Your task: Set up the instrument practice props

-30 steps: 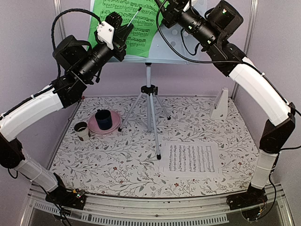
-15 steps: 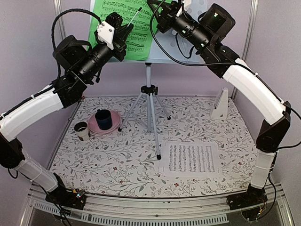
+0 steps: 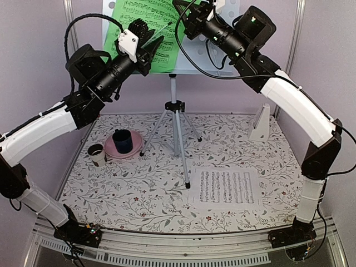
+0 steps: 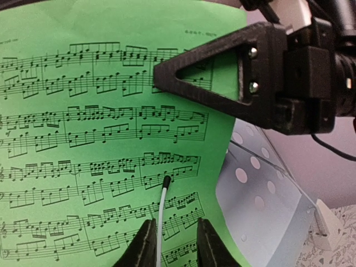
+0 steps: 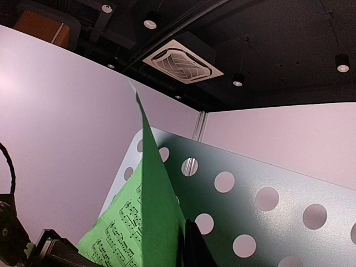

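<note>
The green sheet leans on the pale grey hole-punched desk of the music stand, whose tripod stands mid-table. My right gripper is shut on the green sheet's right edge; one black finger lies over the page and the desk rises behind. My left gripper faces the page, open, with a thin white black-tipped wire running along its left finger. The white sheet lies flat at front right. The white metronome stands at back right.
A dark blue cup sits on a pink plate at the left, with a small white cup beside it. The tripod's front leg reaches toward the white sheet. Lilac walls close in behind and on both sides.
My right gripper has moved left and slightly down, carrying the green sheet's edge with it. My left gripper has stayed nearly in place by the page.
</note>
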Action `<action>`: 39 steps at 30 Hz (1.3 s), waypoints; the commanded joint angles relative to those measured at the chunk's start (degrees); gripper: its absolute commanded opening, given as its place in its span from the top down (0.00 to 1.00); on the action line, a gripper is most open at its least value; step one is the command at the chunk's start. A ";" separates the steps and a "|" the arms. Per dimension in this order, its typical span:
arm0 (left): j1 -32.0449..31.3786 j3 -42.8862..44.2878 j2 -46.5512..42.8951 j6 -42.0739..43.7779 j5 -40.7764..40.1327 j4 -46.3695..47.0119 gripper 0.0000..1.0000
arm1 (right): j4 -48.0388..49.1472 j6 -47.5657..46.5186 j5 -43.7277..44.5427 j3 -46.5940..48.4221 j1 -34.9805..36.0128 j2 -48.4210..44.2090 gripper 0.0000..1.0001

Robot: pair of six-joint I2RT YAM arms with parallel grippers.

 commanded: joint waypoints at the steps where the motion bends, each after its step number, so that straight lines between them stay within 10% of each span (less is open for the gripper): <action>1: -0.25 -1.91 -1.24 -0.69 2.32 -1.67 0.64 | 2.05 -0.86 0.63 0.02 -0.20 0.90 0.93; 10: -2.33 -6.51 -5.45 -1.08 2.30 -4.29 0.34 | 2.66 -1.52 1.91 0.08 -0.58 1.20 0.85; 26: -3.38 -14.08 -20.41 -13.42 -10.81 -8.43 0.39 | 4.25 -0.78 2.80 0.21 -1.83 0.58 0.65; 32: 1.22 -7.84 -19.48 -18.11 -17.63 -13.67 0.36 | 4.63 -0.42 4.59 1.30 -2.03 0.60 0.50; 39: 5.15 3.14 -12.49 -22.12 -19.30 -21.83 0.09 | 4.74 -0.09 5.40 1.11 -3.14 0.32 0.49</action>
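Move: The green sheet's left edge stands about 14 cm left of the left hand, some 4 cm ahead and 2 cm higher. The sheet's middle is roughly 4 cm ahead, 3 cm left and 4 cm above, and the tip of the page rod, which lies between the barely parted fingers, is 2 cm ahead, 4 cm right and 5 cm up. From the right hand, at the sheet's upper right edge, the sheet's middle is about 4 cm ahead, 9 cm left and 5 cm down. The left hand opens wide and comes free of the page rod, sinking about 3 cm and drawing back some 6 cm from the stand, then swings roughly 12 cm left and comes forward and up again towards the sheet's left edge, its fingers turning some 20 degrees to point more straight ahead. Meanwhile the right fingers open about halfway around the sheet's upper right edge, loosening their pinch, as that hand eases a couple of centimetres forward and right. ##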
